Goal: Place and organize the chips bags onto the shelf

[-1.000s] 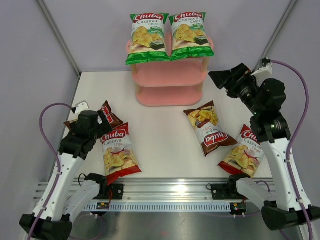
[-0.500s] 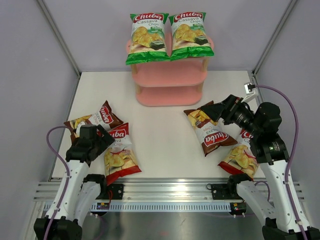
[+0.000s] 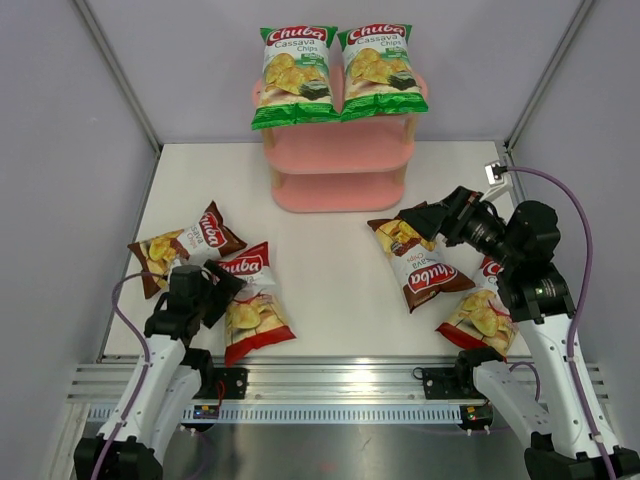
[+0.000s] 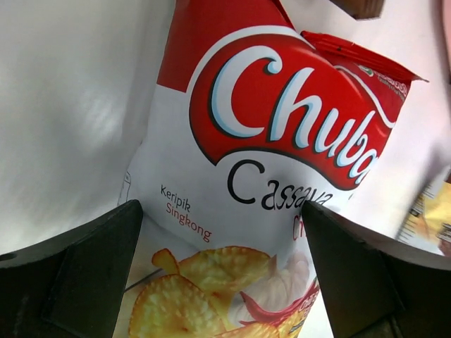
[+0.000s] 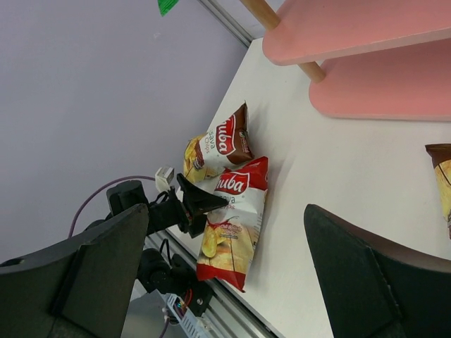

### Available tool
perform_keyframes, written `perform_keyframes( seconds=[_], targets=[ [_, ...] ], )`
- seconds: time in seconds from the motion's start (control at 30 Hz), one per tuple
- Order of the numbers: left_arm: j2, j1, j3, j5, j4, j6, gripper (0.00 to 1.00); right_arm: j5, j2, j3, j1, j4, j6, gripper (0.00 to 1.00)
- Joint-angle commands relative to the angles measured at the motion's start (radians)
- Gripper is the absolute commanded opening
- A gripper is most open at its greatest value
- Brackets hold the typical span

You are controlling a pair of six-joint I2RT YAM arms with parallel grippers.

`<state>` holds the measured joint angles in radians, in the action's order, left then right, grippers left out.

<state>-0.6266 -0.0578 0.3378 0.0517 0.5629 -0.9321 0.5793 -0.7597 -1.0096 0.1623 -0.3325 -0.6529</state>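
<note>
Two green chips bags [image 3: 295, 75] [image 3: 377, 70] lie side by side on the top board of the pink shelf [image 3: 340, 170]. On the table's left lie a red bag [image 3: 252, 315] and a brown bag [image 3: 185, 245]. My left gripper [image 3: 225, 285] hovers open low over the red bag's upper part; in the left wrist view the red bag [image 4: 275, 141] fills the gap of the left gripper [image 4: 220, 232]. On the right lie a brown bag [image 3: 420, 258] and a red bag [image 3: 485, 310]. My right gripper [image 3: 415, 220] stands open, holding nothing, above that brown bag's far end.
The right wrist view looks across the table: the shelf's lower boards [image 5: 366, 28], the left red bag [image 5: 236, 218], the left brown bag [image 5: 218, 144] and the left arm [image 5: 141, 208]. Grey walls enclose the table; a metal rail [image 3: 330, 385] runs along its near edge.
The left gripper drew back toward the near edge and sank over the red bag, which shifted slightly right. The right gripper swung down from beside the shelf to above the right brown bag.
</note>
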Motion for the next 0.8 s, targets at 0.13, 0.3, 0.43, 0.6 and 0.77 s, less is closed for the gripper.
perform_keyframes(
  seconds=[0.13, 0.3, 0.43, 0.6, 0.77],
  targets=[
    [0.027, -0.193, -0.082, -0.036, -0.195, -0.278, 0.99, 0.03, -0.018, 0.017, -0.003, 0.09, -0.037, 0.99],
    [-0.04, -0.307, -0.037, -0.095, -0.287, -0.295, 0.99, 0.031, -0.029, 0.022, -0.004, 0.092, -0.039, 1.0],
    [-0.166, -0.307, 0.033, -0.096, -0.305, -0.139, 0.99, 0.037, -0.036, 0.016, -0.003, 0.076, -0.028, 0.99],
    [-0.185, -0.307, 0.029, -0.124, -0.319, -0.051, 0.99, 0.04, -0.036, 0.011, -0.003, 0.058, -0.01, 1.0],
    [-0.067, -0.306, -0.013, -0.162, -0.307, 0.006, 0.99, 0.039, -0.041, 0.012, -0.004, 0.055, -0.005, 0.99]
  ],
)
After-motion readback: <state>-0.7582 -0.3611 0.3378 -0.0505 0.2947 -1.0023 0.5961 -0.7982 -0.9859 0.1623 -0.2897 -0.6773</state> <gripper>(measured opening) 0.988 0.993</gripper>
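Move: The red-and-white chips bag lies under and beside the left hand's open fingers, its middle some 5 cm to the right, 4 cm back and 3 cm below. The near brown bag is about 9 cm left and 7 cm ahead of that hand; the shelf's middle stands roughly 22 cm right and 21 cm ahead. From the high, waiting right hand, the red-and-white bag is about 28 cm left, 7 cm back and 34 cm down. Still against the left side of the red-and-white bag, the left hand's wide-open fingers push it along the table to the right, about 6.5 cm at nearly constant height. The hand then eases some 2 cm forward and lifts slightly at the end, having turned about 10 degrees clockwise, without closing. ##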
